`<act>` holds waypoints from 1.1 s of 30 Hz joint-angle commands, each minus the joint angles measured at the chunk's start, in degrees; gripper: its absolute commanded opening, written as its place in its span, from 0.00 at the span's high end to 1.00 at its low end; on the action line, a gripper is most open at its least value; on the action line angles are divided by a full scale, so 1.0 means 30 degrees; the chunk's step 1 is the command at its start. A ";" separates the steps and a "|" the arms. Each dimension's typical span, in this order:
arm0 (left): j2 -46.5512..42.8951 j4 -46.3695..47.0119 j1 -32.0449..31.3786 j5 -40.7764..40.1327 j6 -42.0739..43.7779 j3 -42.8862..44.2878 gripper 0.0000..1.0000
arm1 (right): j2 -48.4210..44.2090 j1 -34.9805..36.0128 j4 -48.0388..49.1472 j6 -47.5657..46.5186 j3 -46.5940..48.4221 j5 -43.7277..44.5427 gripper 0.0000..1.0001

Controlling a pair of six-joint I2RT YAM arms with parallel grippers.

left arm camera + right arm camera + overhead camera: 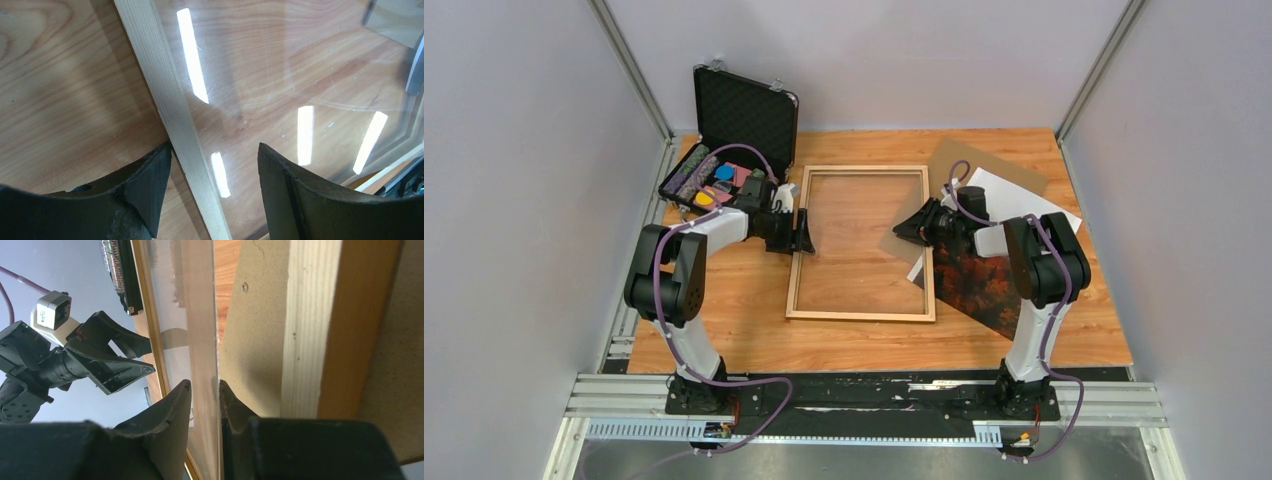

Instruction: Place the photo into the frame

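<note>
The light wooden frame (861,312) lies flat mid-table. A clear sheet (864,225) rests in it, with its right edge raised. My left gripper (802,240) stands open astride the frame's left rail (160,85): one finger is against the rail's outer side, the other is over the sheet (280,75). My right gripper (906,230) is at the frame's right rail (312,325). Its jaws are a little apart, and the sheet's edge (200,315) runs between them (204,381). The photo (974,285) lies on the table to the right, partly hidden under the right arm.
A brown backing board (999,165) lies at the back right, under the photo's far end. An open black foam-lined case (744,110) with small coloured items stands at the back left, just behind the left arm. Grey walls close in both sides.
</note>
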 commanded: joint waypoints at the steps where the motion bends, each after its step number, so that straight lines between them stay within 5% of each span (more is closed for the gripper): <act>1: -0.0590 -0.0016 -0.0599 0.0458 -0.0261 0.0087 0.28 | -0.0825 0.0433 -0.0793 -0.1110 0.0776 0.0876 0.75; 14: -0.2195 -0.0398 -0.0614 -0.0089 0.0209 0.0352 0.19 | -0.0881 0.0427 -0.1438 -0.1880 0.0993 0.1126 0.73; 23: -0.4353 -0.0984 -0.0614 -0.1078 0.1576 0.1263 0.03 | -0.0762 0.0405 -0.1455 -0.1990 0.1046 0.1021 0.73; 33: -0.3478 -0.1218 -0.1926 -0.2387 0.2779 0.3686 0.03 | -0.0818 0.0420 -0.1299 -0.2106 0.0982 0.1050 0.73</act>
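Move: The frame's left rail lies just under the left hand, 1 cm left and 2 cm below, between its fingers; the clear sheet's middle is 10 cm right of the hand and 1 cm ahead, and the chip case 15 cm left and 12 cm ahead. From the right hand, at the sheet's right edge, that left rail is about 20 cm left, 2 cm back and 4 cm down. Left hand rises about 10 cm off the frame's left rail, fingers opening wide; right keeps the sheet's edge. ##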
